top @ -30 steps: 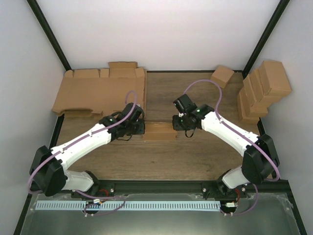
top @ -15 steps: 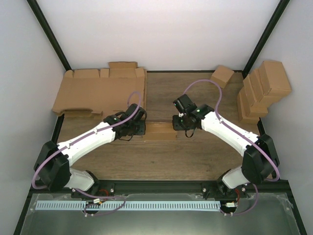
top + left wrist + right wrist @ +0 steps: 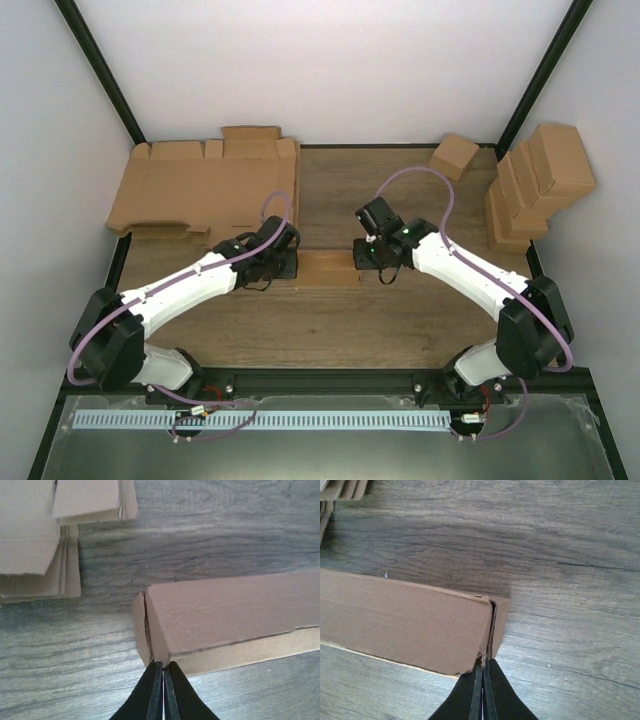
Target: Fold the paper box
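Observation:
The paper box lies in the middle of the table as a closed brown oblong carton, long axis left to right. My left gripper is at its left end and my right gripper at its right end. In the left wrist view the left gripper is shut, its tips touching the near bottom corner of the box beside the end flap seam. In the right wrist view the right gripper is shut too, its tips against the frayed lower corner of the box at the end flap's slit.
A stack of large flat cardboard sheets lies at the back left, its edges showing in the left wrist view. A small cube-like carton sits at the back right. Several folded cartons lean against the right wall.
Both grippers have gone from slightly open to shut at the box's ends. The left arm has shifted a little toward the box; the box has stayed in place.

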Robot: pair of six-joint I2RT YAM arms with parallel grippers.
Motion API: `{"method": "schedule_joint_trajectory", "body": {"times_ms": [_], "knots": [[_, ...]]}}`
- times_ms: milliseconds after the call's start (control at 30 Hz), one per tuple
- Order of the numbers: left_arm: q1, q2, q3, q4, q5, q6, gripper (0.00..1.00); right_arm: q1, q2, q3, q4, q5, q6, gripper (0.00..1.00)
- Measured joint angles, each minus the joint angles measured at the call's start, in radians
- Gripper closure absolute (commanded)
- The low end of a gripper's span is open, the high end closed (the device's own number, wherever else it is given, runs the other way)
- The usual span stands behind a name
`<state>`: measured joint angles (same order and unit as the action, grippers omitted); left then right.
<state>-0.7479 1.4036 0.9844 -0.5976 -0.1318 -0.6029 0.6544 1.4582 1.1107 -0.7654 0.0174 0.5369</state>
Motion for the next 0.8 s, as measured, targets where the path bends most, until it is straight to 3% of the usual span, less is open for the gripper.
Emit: {"method": "schedule_joint_trajectory", "body": {"times_ms": [333, 533, 567, 633, 733, 800], "knots": [[-0.001, -0.031, -0.1, 0.076, 0.044, -0.025, 0.95, 0.002, -0.048, -0.098, 0.092, -0.021, 0.007, 0.99], [-0.003, -0.035, -0.102, 0.061, 0.052, -0.029, 0.57, 0.004, -0.046, -0.098, 0.067, -0.024, 0.006, 0.86], [-0.003, -0.04, -0.101, 0.052, 0.051, -0.027, 0.52, 0.004, -0.046, -0.097, 0.051, -0.024, 0.004, 0.81], [-0.003, -0.056, -0.091, 0.027, 0.054, -0.023, 0.41, 0.004, -0.046, -0.09, 0.028, -0.024, -0.003, 0.62], [0.008, -0.096, -0.06, 0.005, 0.068, -0.021, 0.37, 0.003, -0.051, -0.068, -0.001, -0.024, -0.009, 0.38], [0.031, -0.12, -0.042, 0.006, 0.096, -0.017, 0.37, -0.002, -0.069, -0.054, -0.003, -0.028, -0.014, 0.35]]}}
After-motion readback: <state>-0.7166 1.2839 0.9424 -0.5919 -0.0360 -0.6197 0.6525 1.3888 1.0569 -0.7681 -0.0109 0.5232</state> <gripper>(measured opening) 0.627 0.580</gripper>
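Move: The shut left fingertips are at the paper box's near-left corner; the box's middle lies about 7 cm to the right, 3 cm ahead and 2 cm lower. The right fingertips are at the near-right corner, with the box's middle about 7 cm to the left, 3 cm ahead and 2 cm below. The stack of flat sheets is centred some 19 cm ahead and 18 cm left of the left hand. A small box stands roughly 26 cm ahead and 21 cm right of the right hand. Already at the paper box's two near corners, the closed fingertips press down there, the left sinking about 2 cm and the right a little over 1 cm, while both ease back. The hands then come free, open their fingers well apart and lift, the left some 4 cm from its lowest, the right about 2 cm. ##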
